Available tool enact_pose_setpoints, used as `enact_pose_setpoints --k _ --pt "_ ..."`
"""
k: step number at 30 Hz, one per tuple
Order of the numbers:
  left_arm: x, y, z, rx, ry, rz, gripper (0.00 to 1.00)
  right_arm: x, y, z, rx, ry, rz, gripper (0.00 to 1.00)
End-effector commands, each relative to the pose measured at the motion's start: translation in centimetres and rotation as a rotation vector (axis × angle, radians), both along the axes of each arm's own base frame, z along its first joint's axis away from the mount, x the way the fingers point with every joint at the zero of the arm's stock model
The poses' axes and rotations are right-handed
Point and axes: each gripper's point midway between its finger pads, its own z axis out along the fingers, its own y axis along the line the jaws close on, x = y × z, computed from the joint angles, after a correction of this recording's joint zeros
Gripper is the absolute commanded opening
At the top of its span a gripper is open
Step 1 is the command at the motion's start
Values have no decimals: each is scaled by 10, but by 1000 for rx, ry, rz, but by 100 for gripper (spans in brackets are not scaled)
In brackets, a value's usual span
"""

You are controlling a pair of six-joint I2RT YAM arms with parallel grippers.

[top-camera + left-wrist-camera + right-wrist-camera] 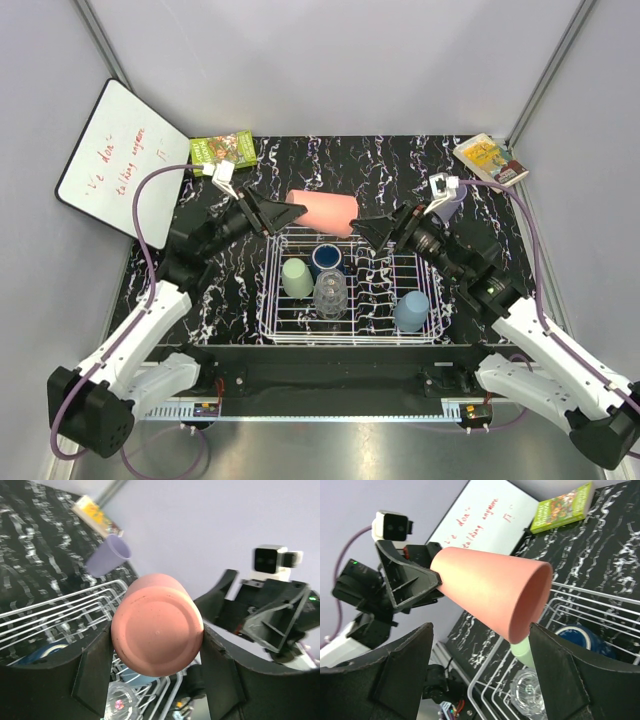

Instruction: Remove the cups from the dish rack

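Note:
A salmon-pink cup (322, 212) hangs on its side above the back edge of the white wire dish rack (350, 340), with my left gripper (293, 213) shut on its base end (157, 630). My right gripper (363, 229) stands open, facing the cup's mouth (530, 605); the rim sits just at its fingertips (426, 630) without touching them. Inside the rack are a pale green cup (297, 278), a dark blue cup (328, 257), a clear glass (330, 293) and a light blue-grey cup (411, 310). A lavender cup (107, 555) stands on the table behind the right wrist.
A whiteboard (120, 160) leans at the back left, with a green book (224, 150) beside it. A yellow book (490, 158) lies at the back right corner. Grey walls close in the black marbled table (400, 165).

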Motion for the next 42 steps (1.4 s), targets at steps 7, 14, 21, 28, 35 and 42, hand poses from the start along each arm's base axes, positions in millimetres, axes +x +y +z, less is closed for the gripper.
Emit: enact_pose_setpoints --k 7,14,21,28,35,42 --pt "-24 -9 49 -180 -136 -161 0 -8 25 34 133 -66 139 84" --pt "-27 -13 36 -213 -92 -202 0 -3 43 36 150 -73 208 79" --pt "-26 -16 22 -208 -57 -219 0 -4 51 40 178 -75 253 47" --pt "-19 -19 18 -149 -48 -214 56 -8 45 40 164 -76 237 0" --pt "-3 -15 10 6 -22 -140 99 -7 14 43 55 -122 90 0" --pt "32 21 -34 179 121 174 99 50 -54 31 -190 -40 -388 0"
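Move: Between the two hands hangs the pink cup, still gripped near its base by the left fingers, its middle about 5 cm right of the left hand and level with it. From the open right hand it is about 11 cm left and 1 cm lower, open rim facing that hand. From the left hand, the dark blue cup sits in the rack 2 cm ahead, 5 cm right; the green cup 3 cm back, 1 cm left; the glass 7 cm back, 7 cm right; all some 24 cm below. Reaching about 5 cm left to the rim of the pink cup and turning some 15 degrees counter-clockwise, the right hand closes and pinches the cup's wall, one finger inside, while the left eases back and slightly right, turning clockwise with its hold kept. The left then opens wide, lets go and goes forward 3–4 cm; the right carries the cup back rightward about 4 cm, turning back. ##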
